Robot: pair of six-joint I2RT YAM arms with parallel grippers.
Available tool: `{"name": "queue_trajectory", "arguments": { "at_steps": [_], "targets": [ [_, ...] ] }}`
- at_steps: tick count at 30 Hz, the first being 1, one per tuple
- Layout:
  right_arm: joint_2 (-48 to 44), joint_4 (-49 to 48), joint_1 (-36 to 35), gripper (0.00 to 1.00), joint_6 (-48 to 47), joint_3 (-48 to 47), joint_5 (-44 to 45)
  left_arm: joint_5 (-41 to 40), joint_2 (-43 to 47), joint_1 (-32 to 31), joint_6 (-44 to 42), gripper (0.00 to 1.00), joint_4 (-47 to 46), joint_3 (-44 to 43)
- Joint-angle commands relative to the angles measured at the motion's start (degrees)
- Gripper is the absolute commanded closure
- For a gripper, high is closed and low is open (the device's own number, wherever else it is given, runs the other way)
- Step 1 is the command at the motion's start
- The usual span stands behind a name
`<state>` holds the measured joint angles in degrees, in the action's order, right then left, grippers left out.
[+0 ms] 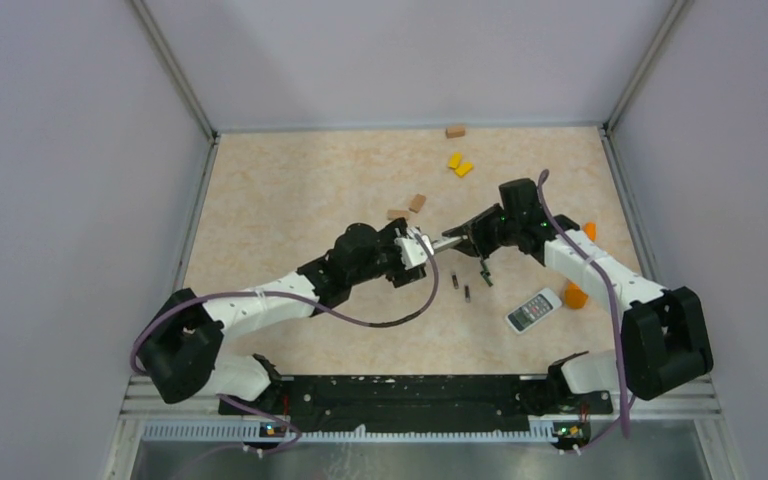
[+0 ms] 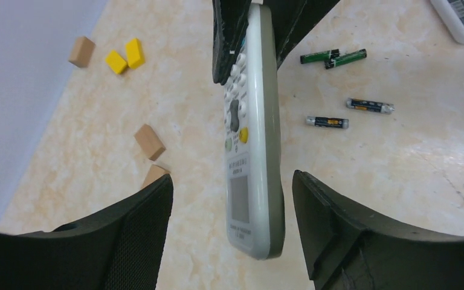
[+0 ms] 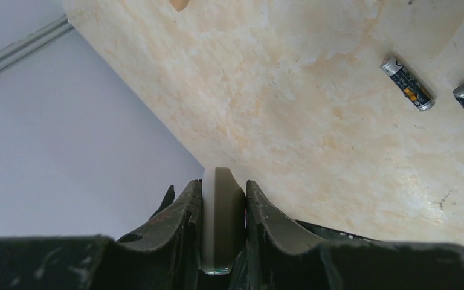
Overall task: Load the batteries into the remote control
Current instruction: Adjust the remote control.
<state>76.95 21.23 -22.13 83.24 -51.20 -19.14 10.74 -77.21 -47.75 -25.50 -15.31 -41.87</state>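
A white remote control (image 2: 251, 133) hangs in the air, buttons facing left in the left wrist view. My right gripper (image 3: 222, 184) is shut on its far end, clamping it edge-on. My left gripper (image 2: 232, 178) is open, a finger on each side of the remote's near end, touching neither side. In the top view the two grippers meet mid-table, left (image 1: 418, 247) and right (image 1: 457, 238). Several dark batteries lie loose on the table below: a pair (image 2: 319, 57) (image 2: 345, 58) and two more (image 2: 370, 106) (image 2: 327, 121), also batteries (image 1: 454, 282).
A second white remote (image 1: 533, 310) lies right of the batteries. Brown blocks (image 1: 417, 202) (image 1: 455, 131) and yellow blocks (image 1: 459, 164) sit farther back. Orange pieces (image 1: 575, 295) lie by the right arm. Grey walls enclose the table on three sides.
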Motion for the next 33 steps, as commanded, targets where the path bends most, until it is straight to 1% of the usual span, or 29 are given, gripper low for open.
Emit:
{"name": "queue_trajectory", "arguments": {
  "at_steps": [1, 3, 5, 8, 12, 14, 15, 17, 18, 19, 20, 21, 23, 24, 27, 29, 31, 33],
  "targets": [
    [1.49, 4.11, -0.89, 1.0, 2.86, -5.37, 0.74, -3.46, -2.11, -1.45, -9.36, 0.26, -12.18, 0.77],
    [1.64, 3.52, -0.95, 1.0, 2.93, -5.27, 0.55, -1.98, -3.38, -2.26, -11.55, 0.29, -11.35, -0.07],
    [1.57, 3.19, -0.98, 1.0, 3.35, -4.92, 0.8, -3.02, -5.06, -3.54, -13.46, 0.36, -12.09, -0.24],
    [1.36, 3.23, -1.04, 1.0, 3.92, -4.53, 1.49, -4.36, -6.82, -4.02, -14.64, 0.53, -14.06, 0.15],
    [1.8, 3.43, -1.04, 1.0, 3.82, -4.49, 1.47, -4.98, -7.21, -4.02, -13.97, 0.67, -13.52, 0.28],
    [1.99, 2.72, -1.06, 1.0, 3.1, -4.4, 1.58, -5.71, -7.15, -4.02, -12.95, 0.78, -13.28, 0.47],
    [2.21, 2.11, -1.06, 0.97, 2.41, -4.46, 1.67, -5.74, -6.99, -4.02, -12.07, 0.84, -13.19, 0.49],
    [2.68, 0.89, -1.04, 0.68, -0.35, -4.59, 1.69, -5.82, -6.73, -3.89, -9.73, 0.94, -12.12, 0.12],
    [2.81, -0.58, -1.01, 0.48, -2.47, -4.51, 1.59, -5.67, -6.56, -3.66, -7.99, 0.96, -11.09, -0.55],
    [3.09, -2.01, -1.01, 0.33, -4.57, -4.46, 1.19, -4.91, -6.49, -3.21, -5.43, 0.98, -9.15, -1.47],
    [3.45, -2.79, -0.88, 0.26, -7.31, -4.7, 0.52, -3.32, -6.51, -2.44, -2.5, 0.99, -6.9, -2.75],
    [3.76, -3.87, -0.76, 0.22, -11.45, -5.52, -0.05, -2.0, -6.72, -1.56, 0.78, 1.0, -4.02, -4.38],
    [4.22, -3.53, -0.73, 0.19, -18.62, -6.94, -0.53, -0.44, -7.42, 0.26, 8.0, 1.0, 1.05, -7.36],
    [4.25, -3.9, -0.65, 0.18, -21.73, -7.06, -1.17, -0.41, -7.58, 1.13, 10.62, 1.0, 1.66, -8.45],
    [2.42, -11.17, -0.02, 0.18, -28.99, -4.54, -5.25, 1.44, -7.32, 3.57, 17.68, 1.0, 3.45, -9.89],
    [0.23, -18.12, 0.28, 0.18, -32.94, -1.42, -6.6, 3.64, -7.1, 5.89, 23.31, 1.0, 7.05, -12.41],
    [-2.38, -25.86, 0.33, 0.17, -36.16, 1.54, -7.23, 9.43, -6.84, 8.75, 28.03, 1.0, 11.31, -14.82],
    [-5.29, -30.88, 0.27, 0.16, -39.96, 3.77, -7.59, 18.35, -5.5, 11.37, 30.72, 0.99, 13.08, -15.28]
  ]
}}
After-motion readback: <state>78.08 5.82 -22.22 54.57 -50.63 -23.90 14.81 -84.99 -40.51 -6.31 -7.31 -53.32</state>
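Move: The remote is held aloft by the right fingers near its button end, its middle about 5 cm to the right of the open left hand and 1 cm ahead, nearly level; from the right hand its middle is about 3 cm left and 1 cm back. On the table, some 15 cm below the left hand, one dark battery lies 9 cm right and 2 cm back, the other 12 cm right and 6 cm back, with the green batteries about 17 cm right, level fore-and-aft. The remote's free end is taken by the left hand, which slides about 2.5 cm to the right along it and pinches it while the right hand holds nearly still. The right fingers then open wide; the left, after a small dip, carries the remote forward and left about 4 cm, rolling back some 35 degrees, while the emptied right hand rises and edges forward about 2 cm, its fingers tipping up some 30 degrees. ##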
